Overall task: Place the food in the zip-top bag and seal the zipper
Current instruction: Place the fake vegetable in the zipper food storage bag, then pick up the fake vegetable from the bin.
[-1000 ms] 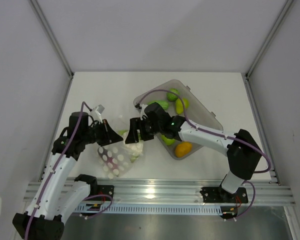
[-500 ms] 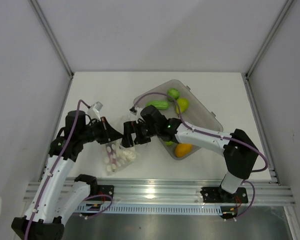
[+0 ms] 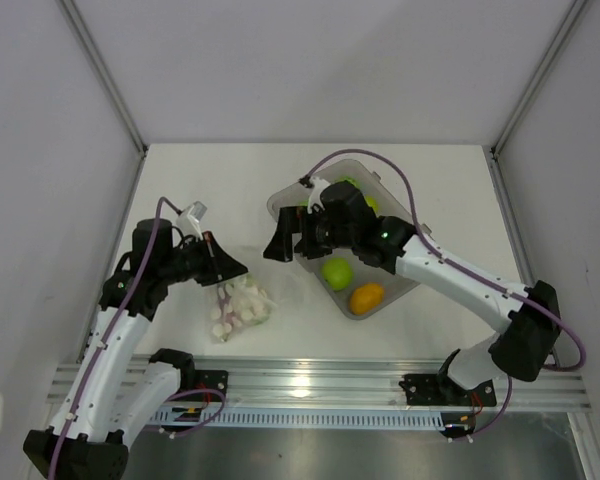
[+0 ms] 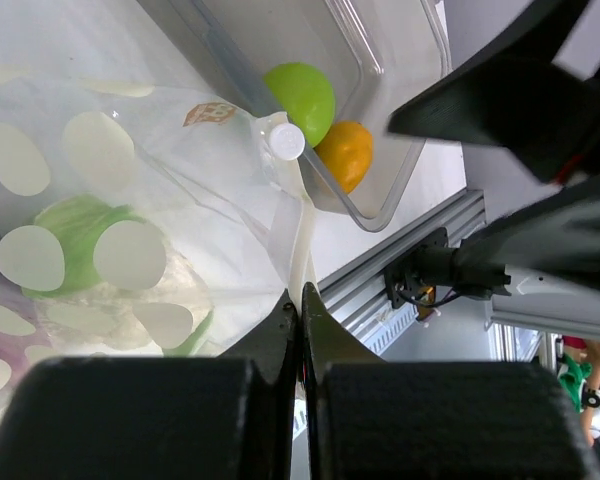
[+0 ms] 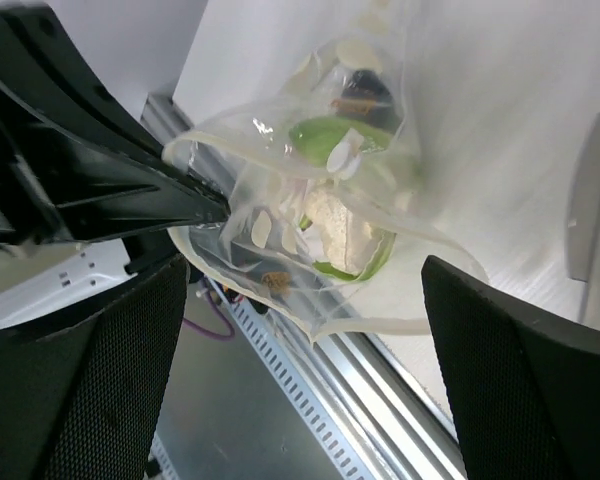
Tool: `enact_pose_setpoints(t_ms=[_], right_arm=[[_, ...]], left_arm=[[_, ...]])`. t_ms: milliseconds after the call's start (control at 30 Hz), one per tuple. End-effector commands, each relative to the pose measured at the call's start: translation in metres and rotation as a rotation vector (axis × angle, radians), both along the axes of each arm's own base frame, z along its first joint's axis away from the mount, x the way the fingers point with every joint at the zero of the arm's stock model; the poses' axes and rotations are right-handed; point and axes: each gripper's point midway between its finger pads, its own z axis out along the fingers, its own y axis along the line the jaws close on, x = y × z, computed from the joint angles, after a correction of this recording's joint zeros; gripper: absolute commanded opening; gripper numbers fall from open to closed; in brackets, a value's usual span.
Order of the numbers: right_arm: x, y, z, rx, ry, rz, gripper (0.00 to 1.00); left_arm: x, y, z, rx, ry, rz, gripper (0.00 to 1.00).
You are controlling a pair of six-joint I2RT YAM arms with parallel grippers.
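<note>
The zip-top bag (image 3: 238, 305), clear with white dots, hangs from my left gripper (image 3: 225, 268), which is shut on the bag's mouth edge. In the left wrist view the jaws (image 4: 302, 298) pinch the white zipper strip (image 4: 301, 235). Food lies inside the bag (image 5: 320, 210): a white cauliflower (image 5: 330, 225), a green piece (image 5: 325, 135) and something dark above them. My right gripper (image 3: 292, 238) stands open and empty, up over the left rim of the bin. In its wrist view the wide-apart fingers (image 5: 80, 380) frame the bag from a distance.
A grey translucent bin (image 3: 420, 240) sits right of the bag and holds a green apple (image 3: 337, 272), an orange citrus (image 3: 367, 297) and more green produce partly under the right arm. The aluminium rail (image 3: 320, 385) runs along the table's near edge.
The right gripper has opened wide, let go of the cauliflower in the bag and drawn back up and right to the bin. The bag has swung in under the left gripper, narrower than before.
</note>
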Motion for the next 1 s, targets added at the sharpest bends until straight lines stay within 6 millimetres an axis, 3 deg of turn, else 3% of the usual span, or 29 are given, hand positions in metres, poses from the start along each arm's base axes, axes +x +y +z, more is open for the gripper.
enact_pose_setpoints(t_ms=[0,200,333,633,667,700,800,967], right_arm=[[0.030,-0.039,0.034,-0.020,-0.076,-0.148,0.99],[0.088,-0.108,0.006,-0.144,-0.032,-0.361,1.00],[0.116,-0.129,-0.005,-0.166,-0.033,-0.411,0.99],[0.193,-0.109,-0.049,-0.366,-0.259,-0.200,0.99],[0.205,-0.103,-0.038,-0.357,-0.295,-0.199,0.99],[0.214,-0.098,-0.057,-0.385,-0.279,-0.183,0.99],[0.241,-0.091,-0.074,-0.433,-0.311,-0.172,0.99],[0.269,-0.090,-0.103,-0.531,-0.366,-0.128,1.00]], left_arm=[[0.004,-0.008,0.020,-0.049,-0.051,-0.027,0.01],[0.005,-0.009,0.014,-0.055,-0.039,-0.033,0.01],[0.005,-0.009,0.008,-0.051,-0.031,-0.031,0.01],[0.004,-0.011,0.005,-0.063,-0.019,-0.045,0.01],[0.004,-0.011,0.004,-0.063,-0.019,-0.047,0.01],[0.004,-0.012,0.002,-0.062,-0.014,-0.053,0.01],[0.003,-0.013,-0.002,-0.066,-0.004,-0.062,0.01],[0.002,-0.015,-0.005,-0.078,-0.004,-0.074,0.01]])
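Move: The right hand, empty and wide open, has the green cucumber in the grey bin about 31 cm ahead, 11 cm to its right and 22 cm below. The yellow-green pear is some 15 cm to the right of the cucumber and level with it; the round green vegetable is 8 cm beyond the cucumber and 10 cm to its right. The bag's mouth is about 4 cm back, 7 cm left and 9 cm below. From the left hand the cucumber is roughly 34 cm ahead, 21 cm right, 20 cm down. The right hand leaves the bag and swings forward and right with a slight rise, then keeps on forward while sinking and easing back left, to end over the bin above and just short of the cucumber, about 25 cm forward, 9 cm right and 11 cm down in all. Its fingers stay wide open as the wrist turns some 30 degrees to point them more steeply down and forward, while the left hand, nearly still, keeps its pinch on the bag's rim. ##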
